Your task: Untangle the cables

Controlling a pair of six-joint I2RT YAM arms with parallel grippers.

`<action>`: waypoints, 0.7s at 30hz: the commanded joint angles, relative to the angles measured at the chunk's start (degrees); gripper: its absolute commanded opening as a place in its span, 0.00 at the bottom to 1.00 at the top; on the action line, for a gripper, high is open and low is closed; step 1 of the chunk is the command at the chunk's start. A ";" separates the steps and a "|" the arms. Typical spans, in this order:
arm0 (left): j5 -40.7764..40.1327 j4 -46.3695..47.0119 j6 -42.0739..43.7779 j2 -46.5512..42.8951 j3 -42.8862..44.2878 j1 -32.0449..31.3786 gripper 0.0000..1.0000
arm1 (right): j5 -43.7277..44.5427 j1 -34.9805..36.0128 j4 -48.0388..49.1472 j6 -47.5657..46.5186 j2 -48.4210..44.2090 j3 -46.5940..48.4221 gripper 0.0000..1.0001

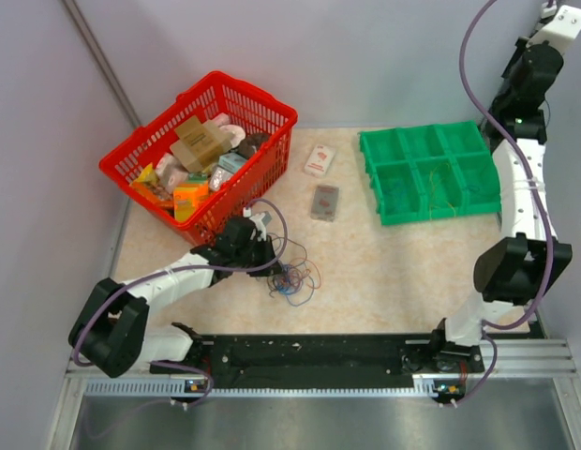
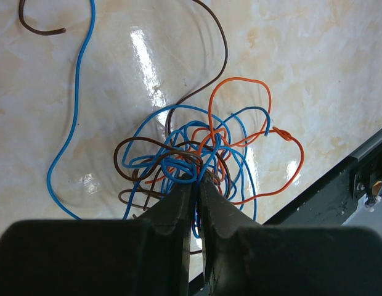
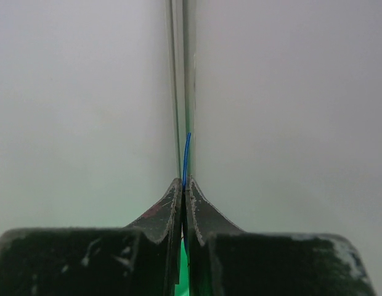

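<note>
The cables (image 2: 197, 148) form a small tangle of thin blue, orange and brown wires on the marbled table; in the top view the cables (image 1: 292, 277) lie at centre left. My left gripper (image 2: 197, 180) is shut on strands at the near edge of the tangle, and a blue strand runs down between its jaws. One long blue wire (image 2: 71, 117) and a brown one (image 2: 211, 74) trail away from the clump. My right gripper (image 3: 183, 184) is raised high at the back right, facing the wall. It is shut on a single thin blue wire (image 3: 186, 154) that sticks up from its tips.
A red basket (image 1: 272, 111) full of packets stands at the back left, close behind my left gripper (image 1: 272, 255). A green compartment tray (image 1: 431, 141) sits at the back right. A small white box (image 1: 319, 159) and a grey packet (image 1: 324, 202) lie between them. The black rail (image 1: 319, 352) runs along the near edge.
</note>
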 commanded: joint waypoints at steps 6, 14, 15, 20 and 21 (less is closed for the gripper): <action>-0.41 0.91 -2.01 0.22 0.92 0.26 0.13 | -9.14 -2.40 7.06 2.70 8.15 9.81 0.00; -0.77 1.09 -2.98 1.45 1.88 0.26 0.13 | -11.00 -1.35 5.82 10.51 9.33 6.17 0.00; -0.77 1.17 -3.15 1.54 1.80 0.26 0.13 | -11.26 -1.17 6.88 11.91 7.22 2.82 0.00; -0.51 1.62 -3.33 2.42 2.23 0.35 0.13 | -13.62 -0.91 7.33 21.84 -0.43 -9.32 0.00; -0.24 1.70 -3.24 2.77 2.50 0.35 0.13 | -13.89 -0.56 8.29 22.12 -1.66 -11.69 0.00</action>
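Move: The right hand, still holding the loose blue cable, is high over the far right corner; the green tray it goes for has its middle about 44 cm below it, 12 cm left and 4 cm nearer the bases. The grey box lies some 11 cm back and 39 cm left of this hand, the white packet about level with it and 40 cm left, both at table height. From the left hand the tray is about 24 cm ahead, 38 cm right and 3 cm lower. The right hand keeps its shut grip on the blue cable and swings forward about 7 cm, barely rising at first, then turns over into a quickening drop of some 10 cm towards the green tray, edging left and slightly back at the end. As it comes down its wrist rolls left side up and turns counter-clockwise, each by 10 to 15 degrees, while the left hand stays in place with its grip on the tangle by the table. ##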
